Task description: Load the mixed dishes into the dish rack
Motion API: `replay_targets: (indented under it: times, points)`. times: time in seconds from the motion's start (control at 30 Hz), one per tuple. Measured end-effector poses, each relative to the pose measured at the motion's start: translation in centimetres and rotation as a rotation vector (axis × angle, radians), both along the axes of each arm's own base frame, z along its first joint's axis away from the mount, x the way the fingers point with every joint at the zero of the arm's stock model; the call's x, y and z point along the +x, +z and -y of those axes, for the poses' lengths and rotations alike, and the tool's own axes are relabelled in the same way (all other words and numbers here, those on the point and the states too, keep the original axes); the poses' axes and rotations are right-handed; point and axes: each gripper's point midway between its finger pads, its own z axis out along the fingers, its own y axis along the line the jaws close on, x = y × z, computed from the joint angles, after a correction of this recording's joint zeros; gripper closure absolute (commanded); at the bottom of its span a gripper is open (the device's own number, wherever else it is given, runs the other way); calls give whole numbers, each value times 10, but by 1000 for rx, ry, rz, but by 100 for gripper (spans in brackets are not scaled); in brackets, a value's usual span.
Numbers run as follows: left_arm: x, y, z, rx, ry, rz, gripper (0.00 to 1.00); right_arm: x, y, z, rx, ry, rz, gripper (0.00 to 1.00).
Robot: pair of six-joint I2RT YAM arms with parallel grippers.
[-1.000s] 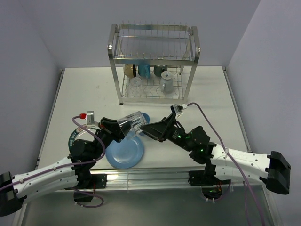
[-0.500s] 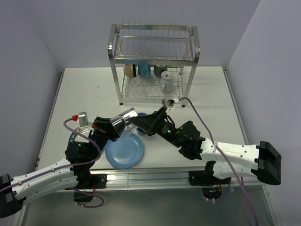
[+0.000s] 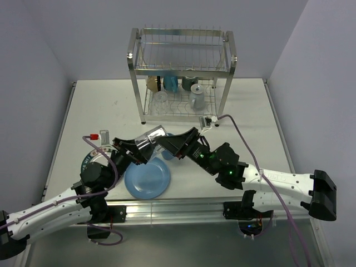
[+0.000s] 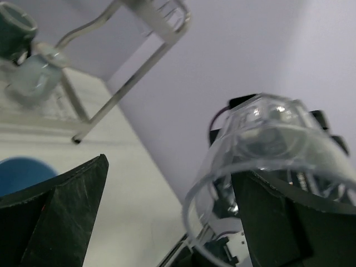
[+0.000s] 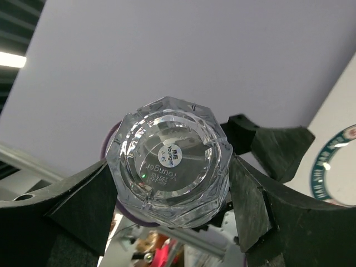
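A clear glass (image 3: 149,139) hangs on its side above the table between both arms. My right gripper (image 3: 164,143) is shut on its faceted base (image 5: 169,161), a finger pressed on each side. My left gripper (image 3: 135,149) stands open around the rim end (image 4: 267,144), its left finger well clear. A blue plate (image 3: 147,181) lies flat near the front edge. The dish rack (image 3: 135,83) stands at the back, with a cream cup (image 3: 153,83), a blue mug (image 3: 171,83), a dark mug (image 3: 190,82), a pale mug (image 3: 197,98) and a clear glass (image 3: 161,99) on its lower tier.
A white plate with a dark patterned rim (image 3: 88,161) lies partly under my left arm. A blue cup (image 3: 168,136) sits on the table just behind the grippers. The rack's upper tier (image 3: 181,53) holds nothing.
My left gripper has opened and let go of the clear glass. My right gripper has closed onto the glass's base. Both arms shifted slightly.
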Motion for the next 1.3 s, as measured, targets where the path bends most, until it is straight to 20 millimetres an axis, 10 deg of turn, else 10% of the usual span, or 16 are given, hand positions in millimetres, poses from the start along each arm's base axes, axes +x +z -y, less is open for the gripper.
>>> replay_targets:
  times: [0.47, 0.83, 1.3]
  points:
    - [24, -79, -86, 94, 402, -477, 5, 110, -68, 52, -205, -322, -52, 100]
    - [28, -110, -82, 222, 439, -532, 7, 206, -171, 54, -396, -431, -188, 100]
    - [31, -115, -80, 329, 447, -485, 8, 298, -144, 52, -445, -533, -75, 100]
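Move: The glass is already in the right hand, and the free spot on the rack's lower tier lies about 37 cm ahead of that hand, 5 cm right and 25 cm lower. The standing glass is some 9 cm left of the spot, the grey mug about 10 cm right of it and 3 cm farther out. From the left hand the spot is roughly 34 cm ahead, 3 cm right; the blue cup about 12 cm ahead, 2 cm right; the blue plate 7 cm left, 2 cm back. The clear glass, still pinched near its base by the right fingers, swings about 30 cm forward and some 15 cm down towards the rack's lower tier, dipping past that height and rising slightly, while the wrist turns clockwise and drops its left side. The left hand, already open around the rim, clears off left and down about 12 cm over the blue plate, tipping its fingers down. ##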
